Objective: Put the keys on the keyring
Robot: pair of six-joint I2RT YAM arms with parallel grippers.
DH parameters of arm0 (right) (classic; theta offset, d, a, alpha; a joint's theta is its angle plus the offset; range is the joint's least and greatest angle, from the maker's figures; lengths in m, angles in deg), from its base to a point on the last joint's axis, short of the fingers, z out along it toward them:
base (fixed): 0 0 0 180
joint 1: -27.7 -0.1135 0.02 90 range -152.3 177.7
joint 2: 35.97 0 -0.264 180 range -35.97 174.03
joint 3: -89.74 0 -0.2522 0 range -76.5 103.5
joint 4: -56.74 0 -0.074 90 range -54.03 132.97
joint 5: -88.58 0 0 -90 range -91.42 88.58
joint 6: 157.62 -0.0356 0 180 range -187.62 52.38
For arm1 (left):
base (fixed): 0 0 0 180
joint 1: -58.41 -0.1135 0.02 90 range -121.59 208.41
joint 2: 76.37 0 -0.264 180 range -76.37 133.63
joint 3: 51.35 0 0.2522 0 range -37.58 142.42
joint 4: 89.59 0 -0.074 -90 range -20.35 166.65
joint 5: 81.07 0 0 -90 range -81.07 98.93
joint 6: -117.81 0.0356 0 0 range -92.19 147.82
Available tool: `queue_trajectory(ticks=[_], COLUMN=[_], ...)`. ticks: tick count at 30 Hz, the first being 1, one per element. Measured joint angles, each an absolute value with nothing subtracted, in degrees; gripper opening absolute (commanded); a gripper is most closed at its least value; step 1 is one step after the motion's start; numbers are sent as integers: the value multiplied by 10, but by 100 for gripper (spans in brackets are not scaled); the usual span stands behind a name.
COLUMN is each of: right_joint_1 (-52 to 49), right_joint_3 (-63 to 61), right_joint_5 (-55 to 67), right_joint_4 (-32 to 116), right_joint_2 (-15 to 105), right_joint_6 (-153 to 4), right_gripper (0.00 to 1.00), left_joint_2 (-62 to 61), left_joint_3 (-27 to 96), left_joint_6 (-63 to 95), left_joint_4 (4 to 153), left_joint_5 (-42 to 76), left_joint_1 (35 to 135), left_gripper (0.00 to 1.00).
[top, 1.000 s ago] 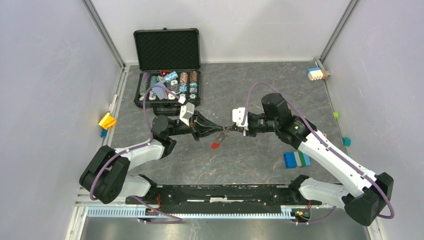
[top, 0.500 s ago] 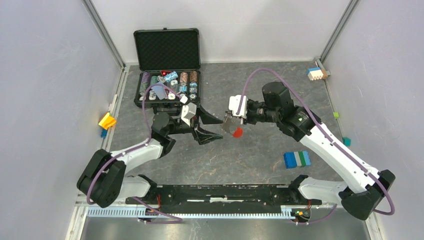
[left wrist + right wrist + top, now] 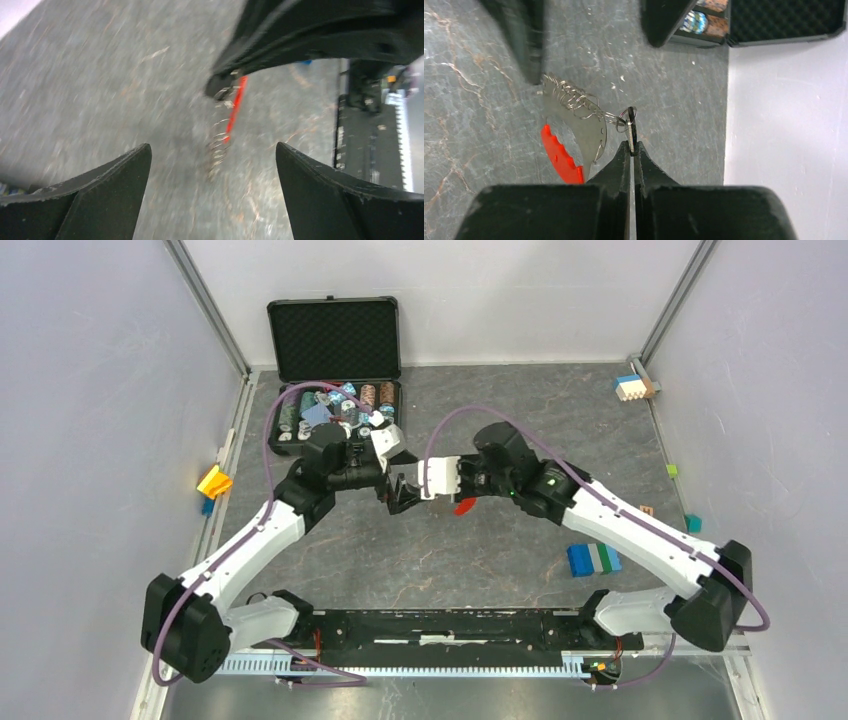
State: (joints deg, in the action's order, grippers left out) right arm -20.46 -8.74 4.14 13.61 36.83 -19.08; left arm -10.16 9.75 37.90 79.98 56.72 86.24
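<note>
My right gripper point(image 3: 634, 145) is shut on the key point(image 3: 631, 131), a thin dark piece seen edge-on at its fingertips. The keyring point(image 3: 574, 102), a string of thin silver loops, hangs off the key's top. Its flat red tag point(image 3: 560, 156) dangles beside the chain, above the grey table. In the left wrist view the chain point(image 3: 217, 147) and red tag point(image 3: 235, 107) hang from the right fingertips point(image 3: 220, 90). They are straight ahead of my left gripper point(image 3: 211, 146), which is open and holds nothing. From above, the left gripper point(image 3: 405, 490) and right gripper point(image 3: 448, 495) face each other at mid-table, the tag point(image 3: 465, 506) below them.
An open black case point(image 3: 335, 340) of poker chips stands at the back left, close behind the left arm. A blue, green and white block point(image 3: 593, 558) lies at the right. A yellow piece point(image 3: 214, 481) sits by the left wall, a small block point(image 3: 633, 387) in the back right corner.
The left gripper opened and let go of the keyring. The right gripper, still shut, carried the key and chain toward the back of the table. The left arm moved toward the case.
</note>
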Motion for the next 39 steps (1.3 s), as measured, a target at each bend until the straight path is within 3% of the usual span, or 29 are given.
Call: queue_trajectory(ticks=[13,26,32,39], right_joint_1=[-245,-109,-91,-92], right_joint_3=[-120,-218,-273,-303], right_joint_5=[39,-30,-84,-139], right_joint_4=[216,313,387,456], right_joint_2=[436,588,597,607], right_joint_6=[-211,-150,-92,-35], right_gripper=[0,0,0,7], left_joint_2=[-202,-236,-236,-236], left_joint_3=[91,69,68,63], left_joint_6=[433,471,476,477], left_joint_4=[612,558,558,557], left_joint_5=[283,265,257,255], left_joint_1=[797,796,796,796], left_gripper=[100,100,100,100])
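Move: The right hand already holds the keys, with the red-handled keyring hanging from them about 8 cm below it, some 2 cm back and 2 cm to its right. The bare table where the keys come down lies about 10 cm ahead, 10 cm to its right and 22 cm below. From the empty, open left hand, the keyring is level fore and aft, about 7 cm to the right and 8 cm below, and the chip case about 28 cm ahead, 17 cm to the left and 20 cm below. Keeping its closed grip on the keys, the right hand drifts a few centimetres left while starting to sink, then sweeps down about 20 cm, forward and to the right, bringing the hanging keyring down to the bare table as its fingers tip to point more steeply down. The left hand, staying wide open, backs off to its left by about 12 cm, away from the keys, swinging roughly 30 degrees counter-clockwise with a slight forward and downward shift as its fingers dip towards the table. ##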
